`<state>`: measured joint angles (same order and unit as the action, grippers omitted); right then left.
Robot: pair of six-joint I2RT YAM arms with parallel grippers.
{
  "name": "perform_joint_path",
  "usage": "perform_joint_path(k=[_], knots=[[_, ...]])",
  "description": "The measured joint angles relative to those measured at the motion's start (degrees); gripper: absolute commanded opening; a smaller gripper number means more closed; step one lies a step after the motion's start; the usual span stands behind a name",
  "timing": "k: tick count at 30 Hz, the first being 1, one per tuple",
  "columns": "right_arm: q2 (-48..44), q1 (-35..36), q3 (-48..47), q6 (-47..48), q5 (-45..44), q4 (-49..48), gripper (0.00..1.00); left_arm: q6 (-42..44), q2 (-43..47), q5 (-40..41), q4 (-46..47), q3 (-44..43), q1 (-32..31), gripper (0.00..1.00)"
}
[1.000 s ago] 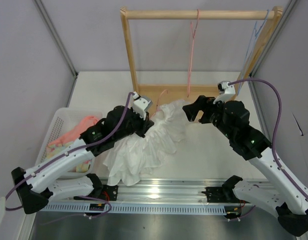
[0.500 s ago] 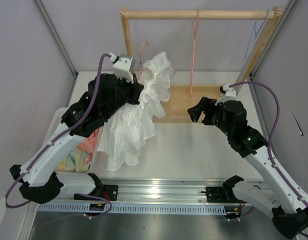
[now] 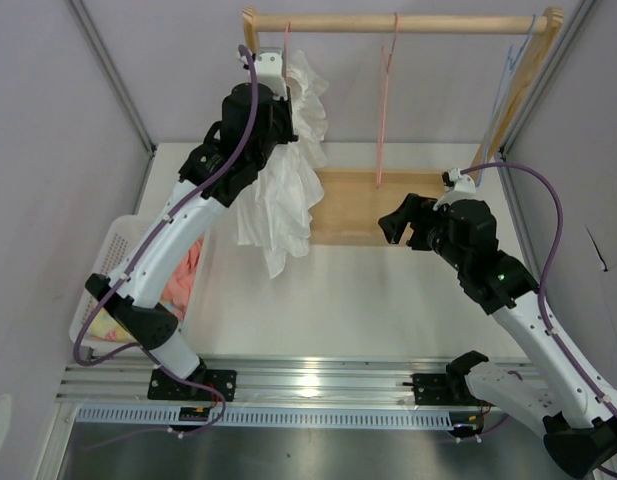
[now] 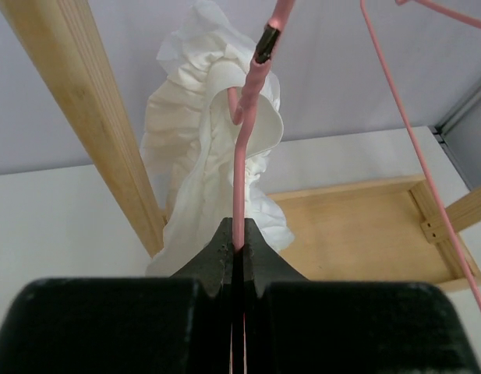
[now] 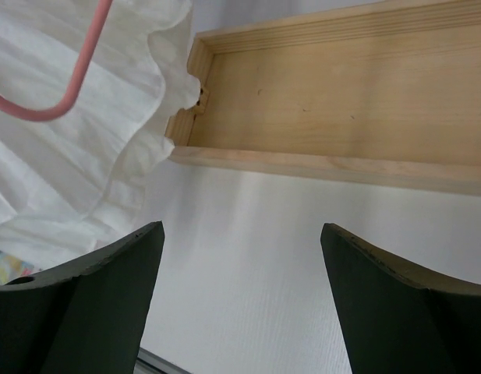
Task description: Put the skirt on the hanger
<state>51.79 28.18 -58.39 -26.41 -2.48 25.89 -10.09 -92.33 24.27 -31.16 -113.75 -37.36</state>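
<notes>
The white crinkled skirt (image 3: 285, 190) hangs in folds from the pale pink hanger (image 3: 286, 48), just below the left end of the rack's top bar. My left gripper (image 3: 275, 88) is raised high and shut on the hanger's wire (image 4: 240, 175); in the left wrist view the wire runs up from between my fingertips (image 4: 238, 238) through the bunched skirt (image 4: 197, 156). Whether the hook rests on the bar I cannot tell. My right gripper (image 3: 394, 222) hovers open and empty over the table (image 5: 242, 234), with the skirt's hem (image 5: 84, 156) and a hanger bend (image 5: 65, 97) at its left.
The wooden rack has a top bar (image 3: 428, 22) and a flat base tray (image 3: 363, 205). A deeper pink hanger (image 3: 384, 110) hangs mid-bar and a light blue one (image 3: 508, 70) at the right post. A white basket (image 3: 93, 295) of colourful clothes stands at the left.
The left arm has lifted the hanger and skirt from the table up and back to the left end of the rack's top bar. The right gripper has hardly moved.
</notes>
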Motion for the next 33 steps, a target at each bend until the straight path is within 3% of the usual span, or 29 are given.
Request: perform_joint_path(k=[11,33], knots=[[-0.48,-0.20,-0.33,0.61,0.00,0.33,0.88,0.11,-2.71,-0.02,5.42,-5.11,2.84,0.00],[-0.55,-0.31,0.57,0.76,0.46,0.13,0.88,-3.06,-5.07,-3.28,0.79,-3.78,7.54,0.00]])
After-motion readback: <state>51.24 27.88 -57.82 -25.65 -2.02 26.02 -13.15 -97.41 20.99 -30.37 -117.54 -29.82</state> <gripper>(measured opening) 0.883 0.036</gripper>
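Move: The left hand already holds the hanger carrying the skirt. The spot it is making for on the wooden rail, near the rail's left end, is about 5 cm ahead, 3 cm left and 10 cm above. The rack's left post stands roughly 6 cm left and 5 cm ahead, its middle well below. The remaining pink hanger is some 17 cm right and 5 cm ahead, about level. From the right hand that spot lies about 20 cm ahead, 23 cm left and 24 cm up. Up first and slightly forward, the left hand lifts the hanger about 4 cm at the rail, tipping up a few degrees. It then sidles some 3 cm left towards the rack's post while easing on forward, and finally sinks about 5 cm, levelling again, to bring the hook down over the rail. The fingers keep their pinch on the pink wire throughout. ##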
